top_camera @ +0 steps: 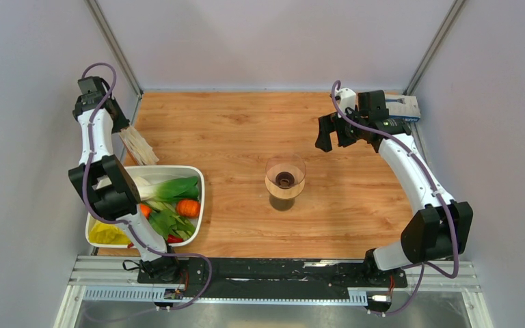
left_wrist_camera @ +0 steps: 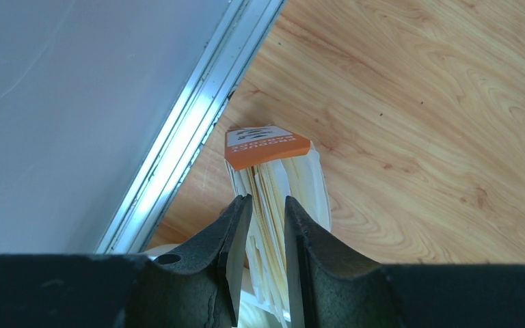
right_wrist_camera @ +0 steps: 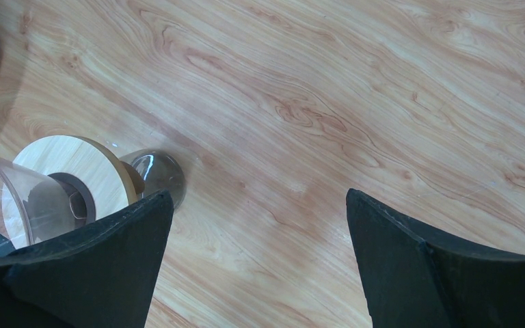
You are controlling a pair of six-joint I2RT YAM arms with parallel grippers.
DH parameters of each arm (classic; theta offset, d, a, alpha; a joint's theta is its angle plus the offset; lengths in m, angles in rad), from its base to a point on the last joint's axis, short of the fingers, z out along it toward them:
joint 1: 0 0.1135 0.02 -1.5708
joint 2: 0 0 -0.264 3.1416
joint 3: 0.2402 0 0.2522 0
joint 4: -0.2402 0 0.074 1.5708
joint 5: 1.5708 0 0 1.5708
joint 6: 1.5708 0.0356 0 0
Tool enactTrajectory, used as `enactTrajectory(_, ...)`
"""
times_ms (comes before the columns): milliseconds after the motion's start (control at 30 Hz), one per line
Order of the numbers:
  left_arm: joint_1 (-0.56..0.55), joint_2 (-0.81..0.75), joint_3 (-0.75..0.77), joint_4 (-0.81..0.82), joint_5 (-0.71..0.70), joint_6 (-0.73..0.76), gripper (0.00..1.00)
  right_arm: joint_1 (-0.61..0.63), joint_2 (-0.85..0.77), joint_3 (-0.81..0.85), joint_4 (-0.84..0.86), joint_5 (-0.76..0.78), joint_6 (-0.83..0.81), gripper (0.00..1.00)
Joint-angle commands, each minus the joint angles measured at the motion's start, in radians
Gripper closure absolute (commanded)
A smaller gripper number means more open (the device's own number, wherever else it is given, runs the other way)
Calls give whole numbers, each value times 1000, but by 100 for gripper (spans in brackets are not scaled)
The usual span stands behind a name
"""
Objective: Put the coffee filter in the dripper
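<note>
A pack of white coffee filters [top_camera: 139, 145] with an orange label [left_wrist_camera: 265, 145] leans at the table's back left, by the wall rail. My left gripper [left_wrist_camera: 267, 199] straddles several filter sheets [left_wrist_camera: 277, 181]; its jaws stand narrowly apart, and I see no single filter clamped. In the middle of the table the clear dripper [top_camera: 285, 179], with its tan ring base [right_wrist_camera: 75, 171], sits on a small brown-tinted glass cup [top_camera: 284, 202]. My right gripper [top_camera: 335, 137] hovers wide open behind and to the right of the dripper. Only bare wood lies between its fingers [right_wrist_camera: 258, 194].
A white bowl [top_camera: 202, 198] with greens, small orange pumpkins and other vegetables stands at the left front, just below the filter pack. The metal wall rail [left_wrist_camera: 178, 143] runs close along the left gripper.
</note>
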Motion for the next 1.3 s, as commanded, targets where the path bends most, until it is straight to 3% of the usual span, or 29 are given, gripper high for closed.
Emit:
enactTrajectory(0, 11, 9, 32, 16, 7, -9, 66, 2, -1, 38, 9, -9, 9, 0)
enactTrajectory(400, 11, 25, 44, -4, -4, -27, 71, 0, 2, 41, 8, -8, 9, 0)
enactTrajectory(767, 11, -27, 76, -44, 27, -60, 99, 1, 5, 49, 9, -19, 16, 0)
enactTrajectory(1267, 11, -99, 134, -99, 13, -48, 100, 1, -4, 55, 8, -27, 20, 0)
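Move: The coffee filters stand in their open box just under the left hand; the stack's middle is some 5 cm below its fingertips, about 2 cm back and 1 cm to the right. The vegetable bin's middle lies about 18 cm back, 1 cm right and 10 cm lower; the leek in it is roughly 13 cm back, 7 cm right. From the right hand the filters are about 54 cm left, 4 cm ahead and 7 cm below. The coffee filters are met from above: the left hand eases down about 1.5 cm, its partly open fingers straddling the upright edges, then shuts fully, pinching a filter's edge. Already starting up as it closes, it then lifts faster, about 5 cm from its lowest point and away from the box, with the fingers staying shut. ##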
